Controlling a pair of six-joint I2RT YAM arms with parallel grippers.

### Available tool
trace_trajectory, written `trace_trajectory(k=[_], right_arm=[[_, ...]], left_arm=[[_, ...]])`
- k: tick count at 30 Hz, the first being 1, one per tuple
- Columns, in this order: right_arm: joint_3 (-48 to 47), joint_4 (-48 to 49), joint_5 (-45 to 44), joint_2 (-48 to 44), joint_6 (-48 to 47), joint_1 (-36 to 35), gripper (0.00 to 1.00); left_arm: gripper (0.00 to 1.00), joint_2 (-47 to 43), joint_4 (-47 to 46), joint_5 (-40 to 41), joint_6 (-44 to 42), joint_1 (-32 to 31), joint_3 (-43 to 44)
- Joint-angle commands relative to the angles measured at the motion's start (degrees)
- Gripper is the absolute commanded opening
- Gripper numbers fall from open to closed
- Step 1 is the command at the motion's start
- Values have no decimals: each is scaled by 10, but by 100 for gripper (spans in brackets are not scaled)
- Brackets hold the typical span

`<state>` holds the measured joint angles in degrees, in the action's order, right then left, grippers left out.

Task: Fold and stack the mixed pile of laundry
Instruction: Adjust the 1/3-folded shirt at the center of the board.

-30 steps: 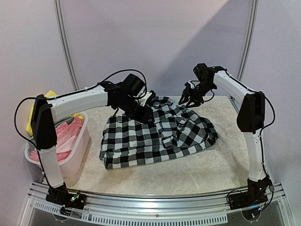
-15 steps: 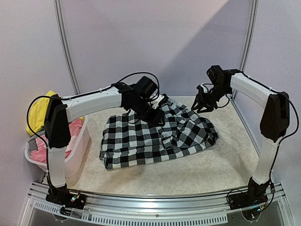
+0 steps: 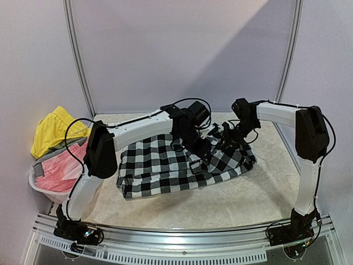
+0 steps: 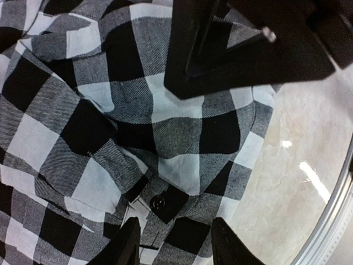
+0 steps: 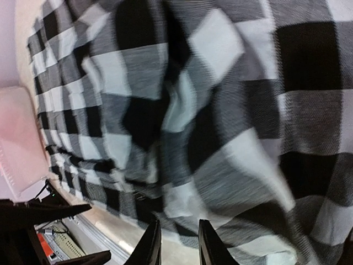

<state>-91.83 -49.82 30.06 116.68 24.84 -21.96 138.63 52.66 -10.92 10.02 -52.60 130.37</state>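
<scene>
The black-and-white checked shirt [image 3: 165,165] lies spread and partly folded in the middle of the table. My left gripper [image 3: 205,148] reaches across to its right half and hovers open just above the cloth [image 4: 182,127], near a black button [image 4: 157,203], with fingertips [image 4: 132,232] apart. My right gripper [image 3: 227,142] is low over the shirt's right part, next to the left one. In the right wrist view its jaws stand narrowly apart over blurred checked cloth [image 5: 220,110]; whether any cloth lies between them I cannot tell. The rest of the laundry pile, yellow [image 3: 52,130], pink [image 3: 58,168] and grey [image 3: 55,154], sits at the left.
A white basket [image 3: 47,190] at the table's left edge holds the other garments. Bare marbled tabletop [image 3: 265,182] shows to the right of and in front of the shirt. A metal rail [image 3: 182,240] runs along the near edge. The right arm's black gripper body [image 4: 248,49] is close above my left fingers.
The left arm has swung right across the shirt to its right half. The right gripper has come down and in from the back right onto the shirt, and its jaws have narrowed.
</scene>
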Motion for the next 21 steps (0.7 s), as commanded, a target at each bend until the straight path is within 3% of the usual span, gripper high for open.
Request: trace_trajectory(k=[1,13,21], right_arm=[[20,8,-34,35,12,36,23],[28,-16,-48,85,-10,52,23],[25,-32,-48,86,-17,52,23]], left_arm=[[44,47,45,16,6,-11,49],[43,126,12,17,16,-15,92],[39,154,35,121,2,-18,95]])
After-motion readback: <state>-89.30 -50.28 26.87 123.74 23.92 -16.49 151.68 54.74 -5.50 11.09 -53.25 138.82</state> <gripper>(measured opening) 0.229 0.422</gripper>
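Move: The shirt's button-strip fold lies practically straight below the left hand, about 9 cm down; its near edge is some 8 cm back towards the base, its right end about 18 cm to the right and 2 cm farther out. For the right hand, the loose fold in the shirt's right part is about 5 cm to the right, level forward and 7 cm below. From that hand the right end lies roughly 12 cm right, the near edge 9 cm back. Down go both hands onto the bunched right half of the shirt. The left sinks about 8 cm almost straight, fingers half open and turning a little steeper, until the tips straddle the button-strip fold. The right drops some 7 cm while sliding right along the cloth, its narrow gap unchanged and tips tilting slightly back, then holds still with its fingertips at the loose fold. ##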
